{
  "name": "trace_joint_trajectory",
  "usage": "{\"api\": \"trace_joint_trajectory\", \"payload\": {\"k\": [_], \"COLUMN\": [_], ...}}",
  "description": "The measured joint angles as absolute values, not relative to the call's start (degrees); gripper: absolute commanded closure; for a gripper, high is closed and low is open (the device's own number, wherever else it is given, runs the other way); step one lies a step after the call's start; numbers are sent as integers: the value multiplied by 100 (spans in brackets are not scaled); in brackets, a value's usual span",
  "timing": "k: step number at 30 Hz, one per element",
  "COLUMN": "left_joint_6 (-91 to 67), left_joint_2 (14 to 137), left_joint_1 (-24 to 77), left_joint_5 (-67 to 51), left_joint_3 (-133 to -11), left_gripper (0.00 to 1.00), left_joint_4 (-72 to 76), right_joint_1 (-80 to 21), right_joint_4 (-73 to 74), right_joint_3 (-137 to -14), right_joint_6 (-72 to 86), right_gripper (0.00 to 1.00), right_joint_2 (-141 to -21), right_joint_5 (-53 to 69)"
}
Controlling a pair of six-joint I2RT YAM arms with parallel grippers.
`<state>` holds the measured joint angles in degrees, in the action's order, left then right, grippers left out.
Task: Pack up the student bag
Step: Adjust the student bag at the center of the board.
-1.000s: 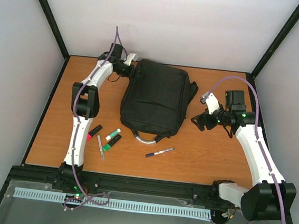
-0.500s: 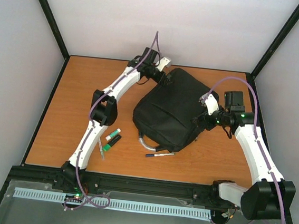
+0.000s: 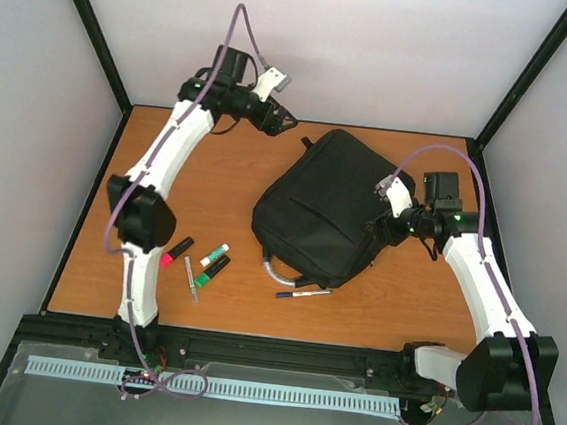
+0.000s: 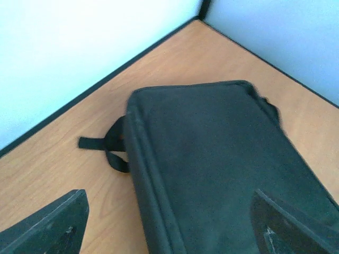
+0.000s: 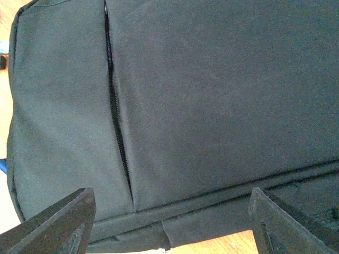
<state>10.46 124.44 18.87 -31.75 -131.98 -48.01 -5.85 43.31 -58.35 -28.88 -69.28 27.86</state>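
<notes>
The student bag [image 3: 324, 204], a large black backpack, lies skewed on the wooden table, its grey loop handle [image 3: 276, 270] pointing to the near side. My left gripper [image 3: 280, 122] hovers open near the bag's far corner. In the left wrist view the bag [image 4: 212, 159] lies below the gripper [image 4: 169, 227], whose fingers [image 4: 47, 227] touch nothing. My right gripper [image 3: 379, 227] is at the bag's right edge. Its view shows the bag [image 5: 212, 95] and a zip [image 5: 116, 132], with the gripper [image 5: 172, 222] open over the bag's side seam.
Near the left arm lie a red-and-black marker [image 3: 176, 251], two green markers [image 3: 213, 264] and a thin pen [image 3: 191, 279]. A blue pen [image 3: 303, 293] lies just in front of the bag. A loose black strap [image 4: 106, 145] sticks out at the bag's far corner.
The bag slid right and turned, now lying against the right gripper. The left arm then pulled back and up, away from the bag's far corner. The right jaws have narrowed slightly.
</notes>
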Motion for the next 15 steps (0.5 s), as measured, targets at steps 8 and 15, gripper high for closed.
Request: {"api": "trace_joint_trajectory", "payload": {"k": [8,15], "left_joint_6": [1691,2805], "left_joint_2": [10519,10057], "left_joint_1": [2025,2021], "left_joint_5": [-3806,-3994], "left_joint_3": [-10750,-8366], "left_gripper": [28,45], "left_joint_4": [-5266,-5909], "right_joint_1": [-1085,-1553], "right_joint_4": [4117,3809], "right_joint_3": [-6173,-6403], "right_joint_6": [-3236,-2980], "right_gripper": [19,18], "right_joint_2": [-7758,-8136], "right_joint_5": [2779,3050]}}
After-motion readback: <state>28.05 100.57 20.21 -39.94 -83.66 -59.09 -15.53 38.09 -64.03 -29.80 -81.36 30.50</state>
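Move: The student bag's middle is some 10 cm back from the left gripper, 12 cm to its right and 23 cm below; the bag's handle is about 26 cm back, 2 cm right of the gripper and 25 cm below. The green marker lies some 27 cm back and 14 cm left, on the board. From the right gripper, the bag's middle is about 11 cm ahead, 8 cm left and 14 cm below, the blue-capped pen 10 cm back and 13 cm left. Bring the left gripper back about 20 cm towards the student bag's left side, rising slightly at first, then sinking well below its starting height and drifting a little left; tip the fingers down, turn them clockwise and partly close them on nothing. Meanwhile slide the open right gripper about 7 cm left above the bag, easing slightly forward and turning counter-clockwise. ##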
